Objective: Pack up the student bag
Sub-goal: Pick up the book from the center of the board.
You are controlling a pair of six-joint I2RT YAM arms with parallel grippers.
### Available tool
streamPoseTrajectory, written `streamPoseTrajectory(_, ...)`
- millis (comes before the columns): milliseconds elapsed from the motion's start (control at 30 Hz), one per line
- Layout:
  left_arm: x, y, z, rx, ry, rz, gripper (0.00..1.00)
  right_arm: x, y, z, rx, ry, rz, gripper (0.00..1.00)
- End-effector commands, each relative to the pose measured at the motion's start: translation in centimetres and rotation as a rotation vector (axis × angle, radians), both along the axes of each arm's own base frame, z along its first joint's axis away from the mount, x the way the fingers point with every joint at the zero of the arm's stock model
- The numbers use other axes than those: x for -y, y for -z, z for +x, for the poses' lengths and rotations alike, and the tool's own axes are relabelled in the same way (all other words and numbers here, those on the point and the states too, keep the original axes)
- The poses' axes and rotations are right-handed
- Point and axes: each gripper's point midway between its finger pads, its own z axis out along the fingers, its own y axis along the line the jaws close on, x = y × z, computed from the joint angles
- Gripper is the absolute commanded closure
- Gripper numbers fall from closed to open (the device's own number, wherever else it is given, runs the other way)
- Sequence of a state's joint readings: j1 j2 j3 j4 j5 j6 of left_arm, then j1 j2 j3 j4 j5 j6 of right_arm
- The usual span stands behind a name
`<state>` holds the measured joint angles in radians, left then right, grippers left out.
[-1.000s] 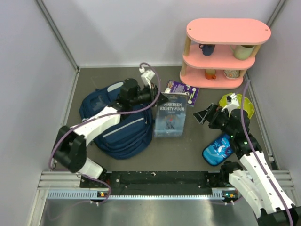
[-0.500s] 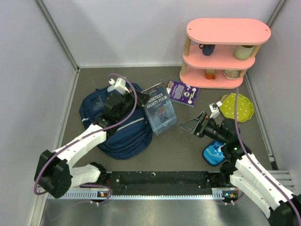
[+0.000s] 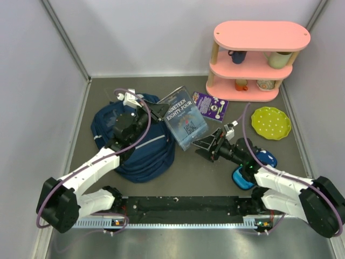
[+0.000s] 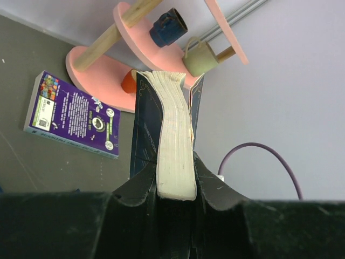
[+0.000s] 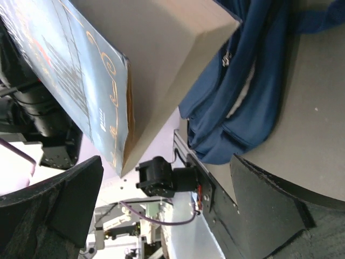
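Note:
The student bag [image 3: 132, 145], navy with white trim, lies at the left of the mat. My left gripper [image 3: 160, 113] is above its right side, shut on the blue book "Nineteen Eighty-Four" [image 3: 186, 116], which it holds tilted off the mat. In the left wrist view the book's cream page edge [image 4: 175, 140] is clamped between both fingers of the left gripper [image 4: 175, 186]. My right gripper [image 3: 209, 143] stands wide open just below the book's right corner and holds nothing. The right wrist view has the book [image 5: 70, 86] up left, the bag [image 5: 253, 81] up right, and the right gripper [image 5: 161, 202] with an empty gap.
A purple book [image 3: 211, 106] lies flat behind the held one. The pink three-tier shelf [image 3: 259, 35] with mugs stands at the back right, a yellow-green plate [image 3: 271, 122] in front of it. A small blue pencil case [image 3: 243, 178] lies under my right arm.
The left arm has drawn back toward the bag, carrying the book left and tilting it. The right arm has swung left up to the book, its jaws spreading wider.

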<state>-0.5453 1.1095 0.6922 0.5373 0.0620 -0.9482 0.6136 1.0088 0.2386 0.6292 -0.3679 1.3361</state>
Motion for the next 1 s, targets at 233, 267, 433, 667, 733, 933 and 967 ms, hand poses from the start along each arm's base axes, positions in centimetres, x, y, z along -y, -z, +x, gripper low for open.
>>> streamPoseTrajectory(233,-1.2,-7.3,-2.4,0.176,0.029,-0.258,1.0,-0.6,-6.6,3.1,0.181,0.111,0.195,0.01)
streamPoseTrajectory(267,-1.2,-7.6,-2.6,0.178,0.04,-0.281,1.0,-0.6,-6.5,3.4,0.184,0.12,0.201,0.01)
streamPoseTrajectory(433,-1.3,-7.6,-3.0,0.185,0.055,-0.349,1.0,-0.6,-7.2,3.9,0.183,0.141,0.317,0.01)
streamPoseTrajectory(667,-1.2,-7.6,-3.0,0.175,0.076,-0.39,1.0,-1.3,-7.2,4.0,0.196,0.128,0.403,0.02)
streamPoseTrajectory(733,-1.1,-7.2,-3.0,0.169,0.079,-0.392,1.0,-1.2,-7.4,4.3,0.202,0.14,0.41,0.02)
streamPoseTrajectory(933,-1.1,-6.2,-3.0,0.141,0.082,-0.408,1.0,-1.8,-8.6,4.8,0.236,0.131,0.417,0.05)
streamPoseTrajectory(967,-1.1,-6.3,-3.2,0.145,0.088,-0.416,1.0,-1.9,-8.8,4.9,0.24,0.129,0.422,0.05)
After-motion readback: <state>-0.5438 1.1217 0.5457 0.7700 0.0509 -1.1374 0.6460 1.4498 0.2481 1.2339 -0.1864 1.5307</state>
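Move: Held in the air by the left hand, the nineteen eighty-four book has its middle about 10 cm ahead of the empty right hand, 6 cm to its left and 7 cm above. From the left hand that middle lies 4 cm back, 6 cm right and some 6 cm below. The purple book on the table is about 19 cm ahead of the right hand, 7 cm right and 14 cm below; the bag's middle lies roughly 28 cm left of the right hand, 3 cm ahead and 9 cm below. Reaching forward about 5 cm and a little left, the open right hand rises some 3 cm, then sinks nearly as much, bringing its wide-open fingers around the book's lower end; at most they just begin to shut. Its wrist rolls some 10 degrees, left side up, and turns slightly clockwise. The left hand keeps its pinch nearly in place, rolling about 10 degrees right side up. ##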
